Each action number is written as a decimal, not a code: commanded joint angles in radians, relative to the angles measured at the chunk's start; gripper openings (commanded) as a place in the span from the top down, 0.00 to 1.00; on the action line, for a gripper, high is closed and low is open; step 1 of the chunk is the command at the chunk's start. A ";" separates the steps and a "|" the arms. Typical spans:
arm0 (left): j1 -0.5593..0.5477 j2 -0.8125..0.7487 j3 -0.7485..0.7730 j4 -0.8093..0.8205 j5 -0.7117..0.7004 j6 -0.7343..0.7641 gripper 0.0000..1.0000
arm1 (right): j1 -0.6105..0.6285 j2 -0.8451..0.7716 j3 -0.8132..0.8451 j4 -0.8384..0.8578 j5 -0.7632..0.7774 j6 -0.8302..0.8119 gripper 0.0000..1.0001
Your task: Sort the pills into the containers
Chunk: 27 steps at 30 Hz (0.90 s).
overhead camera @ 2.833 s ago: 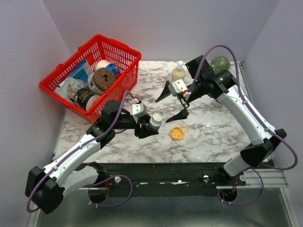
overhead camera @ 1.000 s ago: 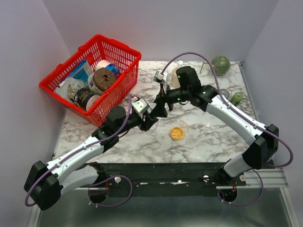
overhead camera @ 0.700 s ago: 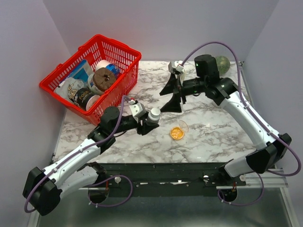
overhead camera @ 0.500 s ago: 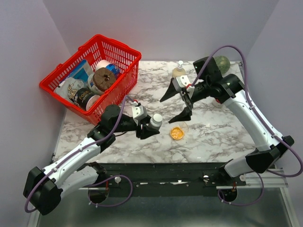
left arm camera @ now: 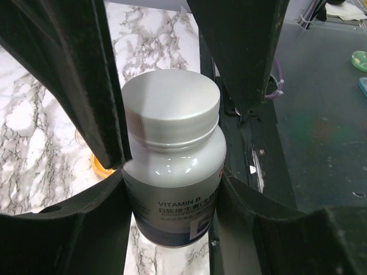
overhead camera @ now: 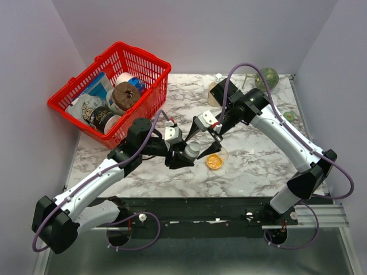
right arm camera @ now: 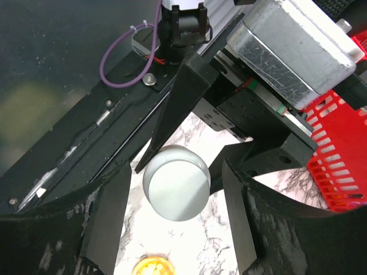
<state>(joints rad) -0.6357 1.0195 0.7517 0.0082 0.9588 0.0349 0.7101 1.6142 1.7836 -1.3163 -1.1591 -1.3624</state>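
Observation:
My left gripper (overhead camera: 186,152) is shut on the body of a white pill bottle (overhead camera: 191,150), holding it upright above the marble table. In the left wrist view the bottle (left arm camera: 172,154) fills the gap between my fingers (left arm camera: 86,229), its dark label band at the bottom. My right gripper (overhead camera: 202,141) stands open around the bottle's white cap (right arm camera: 176,182), with a small gap on each side. The orange pills (overhead camera: 214,161) lie in a shallow orange dish just right of the bottle, and show as pills (right arm camera: 153,266) below the cap in the right wrist view.
A red basket (overhead camera: 150,63) full of packages stands at the back left. A beige pump bottle (overhead camera: 214,91) is behind the right arm. A green ball (overhead camera: 267,76) sits at the back right, and a small green item (overhead camera: 289,116) near the right edge.
The right gripper has come down and left from near the pump bottle and now straddles the bottle cap. The left gripper has carried the bottle slightly right, toward the dish.

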 commanded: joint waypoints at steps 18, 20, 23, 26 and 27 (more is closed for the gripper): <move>0.004 -0.084 -0.009 0.097 -0.106 -0.009 1.00 | 0.003 -0.086 -0.177 0.187 0.065 0.441 0.70; 0.004 -0.102 -0.034 0.146 -0.231 -0.023 1.00 | 0.005 -0.120 -0.232 0.343 0.082 0.564 0.71; 0.002 -0.114 -0.055 0.209 -0.403 -0.059 1.00 | 0.005 -0.145 -0.338 0.589 0.174 0.869 0.71; -0.007 -0.107 -0.080 0.269 -0.555 -0.084 1.00 | 0.006 -0.171 -0.437 0.707 0.358 1.113 0.73; -0.018 -0.095 -0.083 0.276 -0.580 -0.086 1.00 | 0.006 -0.174 -0.453 0.759 0.407 1.178 0.73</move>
<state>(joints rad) -0.6506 0.9363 0.6624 0.0284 0.7044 -0.0021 0.7052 1.4471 1.4441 -0.7223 -0.9882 -0.6128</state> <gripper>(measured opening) 0.597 0.464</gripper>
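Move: The vitamin bottle's white cap is already between the right gripper's open fingertips, its middle within about 1 cm of the hand point. From the left gripper, which already holds the bottle body, the cap is some 3 cm right and 2 cm higher. The orange pill dish lies about 11 cm right of the right hand, 3 cm farther out and 22 cm below; the clear cup stands about 3 cm right of and 4 cm beyond that dish. Keep the left gripper's hold on the bottle body and close the right fingers until they pinch the cap's sides. Then roll the right wrist clockwise, looking along its fingers at the cap, by some 20 degrees while the left hand turns about 15 degrees counter-clockwise from above, both hands drifting together about 2.5 cm forward and 2 cm down. ##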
